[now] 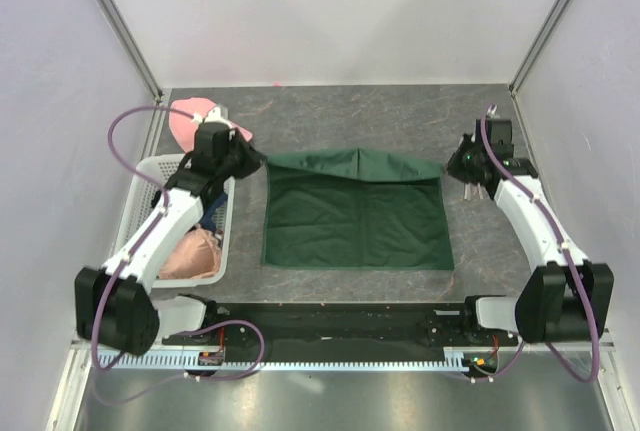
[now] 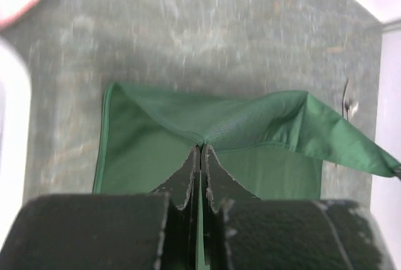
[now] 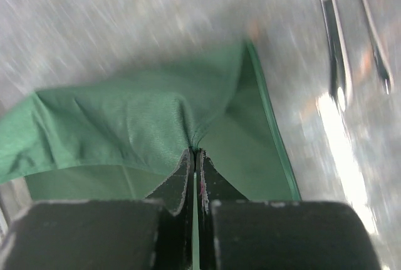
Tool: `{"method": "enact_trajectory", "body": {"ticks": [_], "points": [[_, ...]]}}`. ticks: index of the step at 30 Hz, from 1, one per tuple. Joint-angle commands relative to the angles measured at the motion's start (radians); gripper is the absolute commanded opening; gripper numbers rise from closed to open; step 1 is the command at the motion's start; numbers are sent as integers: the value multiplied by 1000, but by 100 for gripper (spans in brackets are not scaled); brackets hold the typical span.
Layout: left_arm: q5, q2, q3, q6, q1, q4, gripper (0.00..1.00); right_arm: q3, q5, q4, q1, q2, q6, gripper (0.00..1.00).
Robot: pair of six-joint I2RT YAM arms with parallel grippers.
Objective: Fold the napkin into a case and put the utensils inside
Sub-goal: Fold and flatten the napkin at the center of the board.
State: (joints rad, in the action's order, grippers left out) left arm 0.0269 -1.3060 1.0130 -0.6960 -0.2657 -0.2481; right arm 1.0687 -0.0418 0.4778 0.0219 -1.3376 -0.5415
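The dark green napkin (image 1: 355,221) lies spread in the middle of the table, its far edge lifted and curling toward me. My left gripper (image 1: 262,162) is shut on the far left corner; in the left wrist view the cloth (image 2: 250,123) bunches at the closed fingertips of the left gripper (image 2: 202,148). My right gripper (image 1: 448,173) is shut on the far right corner, and the fabric (image 3: 119,126) gathers at the tips of the right gripper (image 3: 195,151). The shiny utensils (image 3: 337,44) lie on the table just right of the napkin, and one utensil (image 2: 348,103) shows in the left wrist view.
A white basket (image 1: 146,179) holding dark and pinkish cloth stands at the left, under my left arm. A pink cap (image 1: 190,117) lies behind it. White walls close in the table on the left, right and back.
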Motion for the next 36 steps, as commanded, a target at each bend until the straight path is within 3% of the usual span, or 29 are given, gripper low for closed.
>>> {"method": "enact_trajectory", "body": {"ticks": [1, 9, 15, 23, 36], "points": [[65, 151, -125, -46, 0, -114, 2, -104, -55, 148, -2, 128, 5, 0], [186, 274, -318, -40, -3, -200, 2, -234, -21, 295, -2, 265, 3, 0], [163, 375, -405, -62, -3, -255, 2, -319, 57, 372, -2, 331, -37, 0], [194, 363, -419, -131, -3, -349, 2, -377, 94, 418, -2, 390, -110, 0], [162, 231, -464, -143, -26, -267, 2, -460, 112, 300, -2, 287, -143, 0]]}}
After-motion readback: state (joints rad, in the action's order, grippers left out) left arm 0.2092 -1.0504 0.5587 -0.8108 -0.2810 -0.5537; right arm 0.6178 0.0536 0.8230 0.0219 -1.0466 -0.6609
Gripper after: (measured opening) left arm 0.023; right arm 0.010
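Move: Both grippers hold the napkin's far edge in the air above the board. Its near left corner is the left gripper's goal, roughly 22 cm back, 1 cm left and 17 cm below; the basket's middle is some 8 cm back and 26 cm left, the cap about 21 cm ahead and 18 cm left. The near right corner lies about 22 cm back, 2 cm right and 15 cm below the right gripper; the knife is 10 cm ahead and 4 cm right. Keep both grippers shut on the napkin's held edge and draw it back together over the half lying flat, about 18 cm towards your base, sinking some 13 cm as you go. Pull back fast at first, then ease off and finish mostly downwards towards the near edge, tipping both sets of fingers about 30 degrees further down. ##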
